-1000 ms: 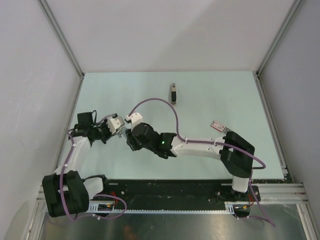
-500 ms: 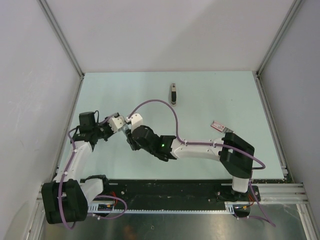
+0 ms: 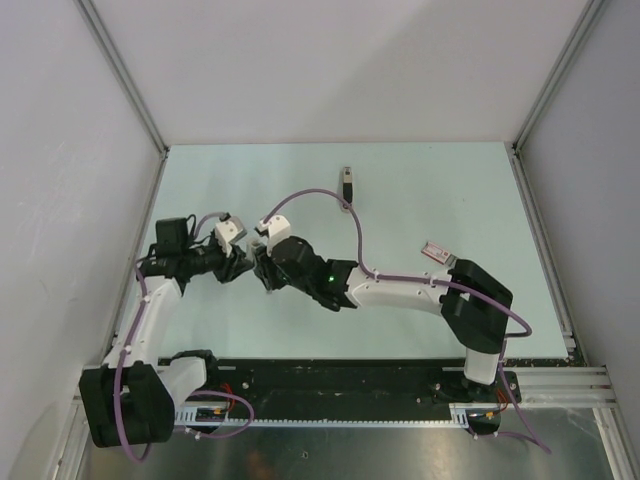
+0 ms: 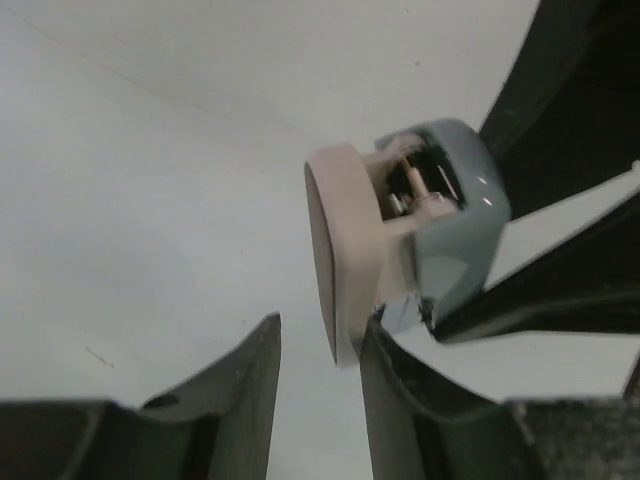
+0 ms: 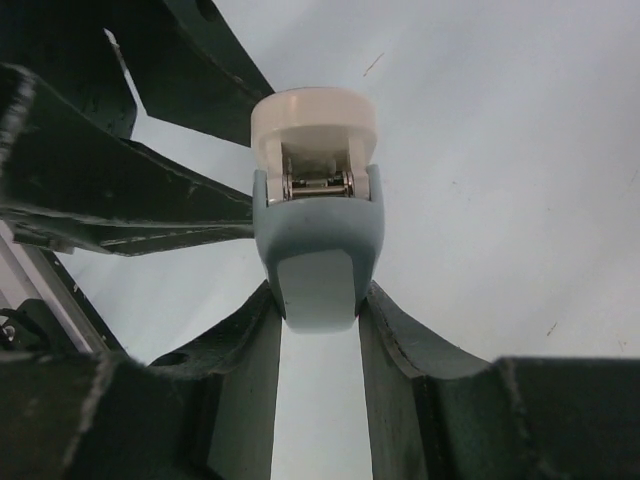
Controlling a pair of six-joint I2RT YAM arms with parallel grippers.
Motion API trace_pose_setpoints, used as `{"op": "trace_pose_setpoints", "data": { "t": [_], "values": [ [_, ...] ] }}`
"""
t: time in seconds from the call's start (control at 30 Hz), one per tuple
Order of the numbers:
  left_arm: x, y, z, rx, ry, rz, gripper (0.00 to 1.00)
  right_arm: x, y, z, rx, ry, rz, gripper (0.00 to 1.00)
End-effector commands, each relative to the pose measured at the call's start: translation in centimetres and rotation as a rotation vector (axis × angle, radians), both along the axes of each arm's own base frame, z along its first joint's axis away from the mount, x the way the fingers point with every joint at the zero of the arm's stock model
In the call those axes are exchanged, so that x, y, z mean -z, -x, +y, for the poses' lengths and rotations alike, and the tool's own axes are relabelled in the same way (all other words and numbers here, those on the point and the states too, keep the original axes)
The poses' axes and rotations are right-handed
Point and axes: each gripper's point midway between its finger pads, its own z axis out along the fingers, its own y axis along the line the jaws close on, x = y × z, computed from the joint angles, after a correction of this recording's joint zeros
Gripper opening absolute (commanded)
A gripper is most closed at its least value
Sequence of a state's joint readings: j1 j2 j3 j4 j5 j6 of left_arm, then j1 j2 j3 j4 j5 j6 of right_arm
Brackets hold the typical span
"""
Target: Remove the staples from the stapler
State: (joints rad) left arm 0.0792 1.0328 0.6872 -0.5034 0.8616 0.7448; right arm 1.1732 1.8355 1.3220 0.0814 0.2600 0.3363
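Observation:
My right gripper (image 5: 319, 302) is shut on the rear of a small stapler (image 5: 318, 235) with a blue-grey top, a cream base and a metal hinge, and holds it above the table. In the left wrist view the stapler (image 4: 450, 200) is just ahead of my open left gripper (image 4: 320, 350), its cream base edge against the right finger (image 4: 400, 400). In the top view the two grippers, left (image 3: 240, 263) and right (image 3: 262, 268), meet left of centre. A slim dark grey bar with a silvery strip (image 3: 346, 180) lies on the table at the back. No staples show.
A flat pink-and-white labelled box (image 3: 437, 251) lies on the table at the right, beside the right arm's shoulder. The right arm's purple cable (image 3: 330, 200) arcs over the near end of the dark bar. Grey walls (image 3: 90, 200) enclose three sides.
The left wrist has turned and its gripper has closed in on the right gripper. The right gripper has shifted slightly toward the back with the stapler. The dark bar and the box have not moved.

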Motion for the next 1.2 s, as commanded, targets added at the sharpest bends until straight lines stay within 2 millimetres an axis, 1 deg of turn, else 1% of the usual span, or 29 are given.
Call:
{"op": "trace_pose_setpoints", "data": {
  "t": [0.0,0.13,0.2,0.27,0.3,0.37,0.43,0.47,0.5,0.57,0.67,0.73,0.77,0.83,1.0,1.1,1.17],
  "values": [
    [-5.4,2.3,-3.4,0.126,0.222,0.049,0.43,-2.4,-2.2,-1.0,0.047,-0.032,-0.044,0.00],
    [-8.4,3.0,-4.4,0.174,0.342,0.100,0.45,-1.7,-4.3,-1.4,0.088,-0.002,-0.022,0.00],
    [-9.5,3.0,-4.5,0.180,0.381,0.116,0.47,-1.4,-5.3,-1.4,0.101,0.027,-0.012,0.00],
    [-10.2,2.4,-4.0,0.161,0.390,0.105,0.54,-0.8,-6.2,-1.4,0.113,0.070,-0.007,0.00],
    [-10.3,1.8,-3.3,0.132,0.375,0.092,0.58,-0.6,-6.6,-1.4,0.118,0.092,-0.009,0.00],
    [-10.4,0.1,-1.4,0.041,0.328,0.062,0.64,0.4,-7.4,-1.2,0.128,0.147,0.003,0.00],
    [-10.6,-1.6,1.2,-0.066,0.301,0.044,0.68,1.3,-8.2,-1.1,0.138,0.195,0.028,0.00],
    [-10.8,-2.3,2.4,-0.113,0.303,0.043,0.79,1.9,-8.5,-1.0,0.140,0.218,0.046,0.00],
    [-10.9,-2.9,3.8,-0.164,0.310,0.051,0.86,2.6,-8.8,-0.9,0.141,0.240,0.070,0.00],
    [-11.0,-4.1,6.4,-0.255,0.331,0.067,0.95,3.6,-8.9,-0.6,0.134,0.274,0.123,0.00],
    [-11.1,-5.3,10.2,-0.354,0.371,0.078,0.99,4.5,-8.2,0.1,0.095,0.308,0.195,0.00],
    [-11.2,-5.6,11.8,-0.396,0.384,0.079,0.99,4.5,-7.4,0.4,0.069,0.321,0.232,0.00],
    [-11.1,-5.7,12.3,-0.410,0.383,0.077,0.99,4.6,-7.0,0.5,0.055,0.330,0.253,0.00],
    [-10.8,-5.5,12.7,-0.418,0.372,0.069,1.00,4.6,-6.2,0.7,0.026,0.344,0.296,0.00],
    [-9.8,-4.8,12.2,-0.416,0.366,0.073,0.99,5.1,-4.6,1.6,-0.023,0.380,0.372,0.00],
    [-8.5,-4.3,11.6,-0.427,0.347,0.106,0.99,5.5,-4.2,2.5,-0.031,0.373,0.395,0.00],
    [-7.0,-4.0,10.9,-0.436,0.301,0.131,0.99,5.8,-3.9,3.1,-0.039,0.354,0.426,0.00]
  ]
}}
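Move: The small stapler sits in the right gripper, its middle about 2 cm to the left of that hand and 1 cm ahead, level with it. From the left hand it lies some 3 cm ahead, 3 cm to the right and about level. The black-and-silver tool lies on the table about 22 cm ahead of the right hand, 18 cm to its right and 14 cm below. The staple box is some 6 cm ahead of the right hand, 40 cm to its right, equally low. Lift the left gripper about 8 cm clear of the small stapler, then swing it some 15 cm left and a little forward, turning counter-clockwise and opening the fingers wide. Keep the right grip shut on the stapler; carry it about 9 cm forward, then sink 6 cm, easing back partway and tipping the fingers some 30 degrees further down. ##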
